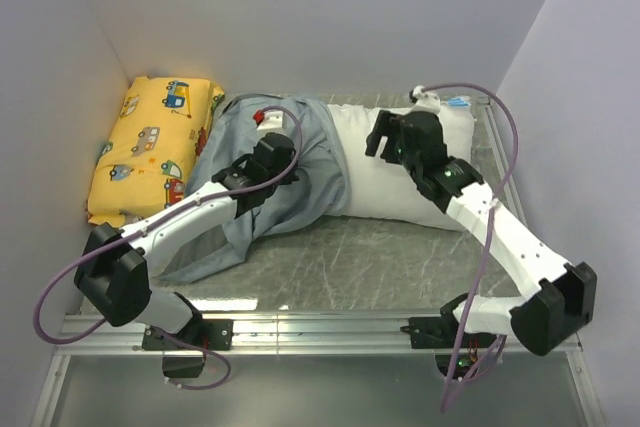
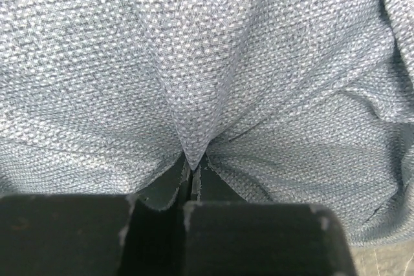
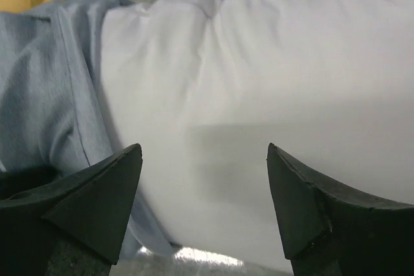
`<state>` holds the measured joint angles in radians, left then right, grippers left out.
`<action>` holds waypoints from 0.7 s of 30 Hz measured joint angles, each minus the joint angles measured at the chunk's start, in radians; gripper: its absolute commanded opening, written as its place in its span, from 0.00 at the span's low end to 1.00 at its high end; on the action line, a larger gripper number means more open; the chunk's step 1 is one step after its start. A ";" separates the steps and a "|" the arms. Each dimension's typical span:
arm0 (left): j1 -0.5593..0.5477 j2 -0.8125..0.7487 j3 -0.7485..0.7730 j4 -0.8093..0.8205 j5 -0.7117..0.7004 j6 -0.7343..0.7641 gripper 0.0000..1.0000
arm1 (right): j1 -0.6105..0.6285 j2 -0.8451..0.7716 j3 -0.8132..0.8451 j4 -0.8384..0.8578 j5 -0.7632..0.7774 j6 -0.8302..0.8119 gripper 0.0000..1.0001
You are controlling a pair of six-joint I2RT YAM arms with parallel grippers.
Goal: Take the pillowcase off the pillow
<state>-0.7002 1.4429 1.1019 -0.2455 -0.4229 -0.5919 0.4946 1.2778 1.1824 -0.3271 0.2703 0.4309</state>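
The blue-grey pillowcase [image 1: 310, 137] lies crumpled at the table's middle left, still over the left end of the white pillow [image 1: 400, 192], whose right part lies bare. My left gripper [image 1: 288, 159] presses down into the pillowcase. In the left wrist view its jaws are closed together, shut on a pinched fold of the woven pillowcase [image 2: 194, 63], with the left gripper [image 2: 192, 167] at the fold's point. My right gripper [image 1: 382, 137] hovers over the bare pillow [image 3: 272, 75], and the right gripper [image 3: 204, 153] stands open with nothing between its fingers. The pillowcase edge [image 3: 45, 88] lies just left of it.
A yellow cushion [image 1: 155, 147] printed with cartoon vehicles leans in the back left corner against the wall. White walls close the left, back and right. Marbled tabletop [image 1: 380, 257] shows in front of the pillow. A metal rail [image 1: 320, 325] runs along the near edge.
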 measured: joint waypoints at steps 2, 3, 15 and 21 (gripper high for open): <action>0.004 0.000 0.006 -0.003 0.002 0.000 0.00 | 0.005 -0.039 -0.073 0.009 0.002 0.009 0.86; 0.006 0.000 0.008 -0.004 0.003 0.001 0.00 | 0.007 -0.042 -0.110 0.019 -0.001 0.014 0.86; 0.251 -0.055 0.060 -0.076 0.087 0.013 0.00 | -0.076 0.229 -0.192 0.253 -0.038 0.098 0.00; 0.554 -0.201 0.009 -0.081 0.246 -0.026 0.00 | -0.176 0.143 -0.252 0.278 -0.152 0.139 0.00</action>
<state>-0.1459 1.2419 1.1110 -0.3264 -0.1772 -0.6178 0.3187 1.4208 0.9302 -0.0486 0.1184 0.5701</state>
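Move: The left gripper already holds the grey pillowcase; the yellow cushion it is drawn towards lies about 31 cm to its left, 5 cm ahead and 12 cm lower, and the white pillow's middle is some 21 cm to its right, 4 cm ahead and 10 cm lower. From the open right gripper, the pillow's middle is about 2 cm ahead, 2 cm right and 17 cm below, with the pillowcase's middle some 25 cm left, about level fore and aft. Sink the open right gripper some 13 cm onto the pillow, easing slightly forward, shut the fingers on a fold of its white cloth, and keep the pinch while drawing 3 cm right and a little up. Meanwhile keep the left fingers shut on the pillowcase and pull it left, slowly then fast, about 18 cm towards the yellow cushion, rising some 6 cm, drifting slightly forward and turning the wrist counter-clockwise. ##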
